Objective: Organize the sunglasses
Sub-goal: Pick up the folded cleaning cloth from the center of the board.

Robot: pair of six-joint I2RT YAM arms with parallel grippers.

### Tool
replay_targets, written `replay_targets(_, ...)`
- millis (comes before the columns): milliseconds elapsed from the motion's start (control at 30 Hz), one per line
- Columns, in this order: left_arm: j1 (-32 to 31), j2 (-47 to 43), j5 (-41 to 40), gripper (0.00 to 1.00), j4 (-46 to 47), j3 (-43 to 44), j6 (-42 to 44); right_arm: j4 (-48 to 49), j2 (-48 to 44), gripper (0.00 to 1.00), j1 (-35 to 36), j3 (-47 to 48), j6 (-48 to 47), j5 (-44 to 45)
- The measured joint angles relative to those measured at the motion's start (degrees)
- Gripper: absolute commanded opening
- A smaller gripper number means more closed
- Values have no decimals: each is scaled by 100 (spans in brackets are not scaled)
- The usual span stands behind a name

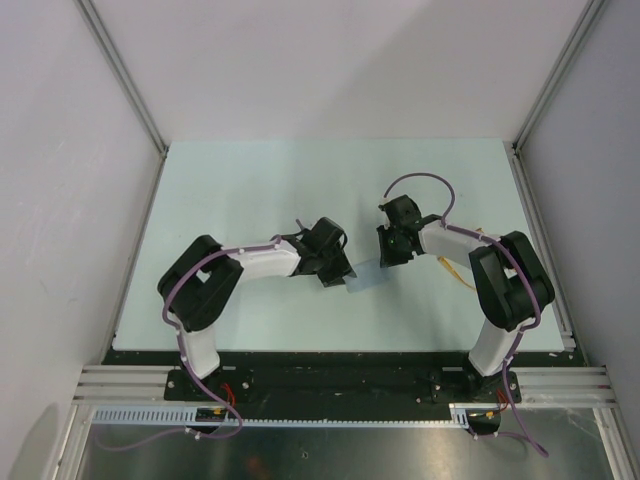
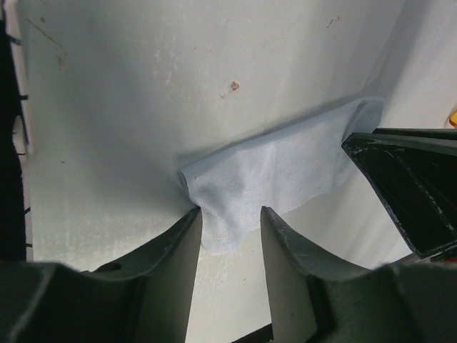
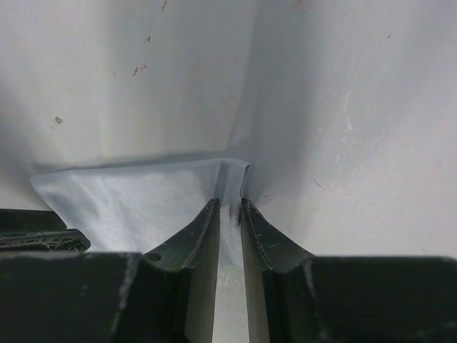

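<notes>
The sunglasses show only as thin yellow-orange lines on the table beside my right arm, and as an orange speck at the edge of the left wrist view. A blue-grey cloth lies between both grippers. My right gripper is closing on the cloth's far corner, which bunches up between its fingers. My left gripper stands open, with the near corner of the cloth lying flat between its fingers. In the top view the left gripper and right gripper face each other.
The black fingers of the right gripper reach into the left wrist view from the right. Pale walls and metal rails enclose the table. No white case is in view.
</notes>
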Motion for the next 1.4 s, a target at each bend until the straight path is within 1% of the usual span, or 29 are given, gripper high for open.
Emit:
replay_targets(333,2,85,74,32,52,22,-2,9,13,19,0,11,2,-17)
replay_targets(400,2,96,74,32,52,20,0,11,13,18,0,11,0,-24)
replay_targets(600,11,114,87,26,63,20,-2,11,17,14,2,11,2,-70)
replay_targets(667,11,127,90,19,66,20,-2,9,17,10,2,11,2,-90)
replay_targets(700,11,136,98,16,68,20,4,7,20,4,2,11,4,-103)
replay_targets(733,15,149,103,15,70,20,2,4,22,2,2,11,15,-111)
replay_targets(867,24,177,142,12,90,28,0,-4,26,0,2,11,46,-114)
replay_targets(900,22,177,142,10,87,31,2,-4,26,0,2,11,50,-114)
replay_targets(933,22,186,142,2,87,37,4,-4,28,0,2,11,61,-111)
replay_targets(967,22,192,146,0,87,44,7,-7,28,0,2,11,66,-111)
replay_targets(1233,28,205,173,0,70,101,197,-24,17,0,2,11,131,-136)
replay_targets(1400,33,111,70,0,-162,138,610,-190,-81,0,24,11,240,-221)
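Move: The folded cleaning cloth lies flat between the two grippers. Its middle is about 4 cm to the right and 1 cm ahead of the left hand, and some 4 cm left and 2 cm back of the right hand, roughly 1 cm below both. The black patterned case sits around 10 cm left and 3 cm ahead of the left hand. The yellow frame lies about 16 cm right of the right hand, level with it. The cloth's two ends are pinched, one by each gripper: the left fingers shut from about half open while that hand sinks nearly 1 cm, and the right fingers close their remaining small gap almost in place. With both shut, the right hand eases back about 1 cm and starts up, while the left turns some 5 degrees clockwise and rises only slightly. ##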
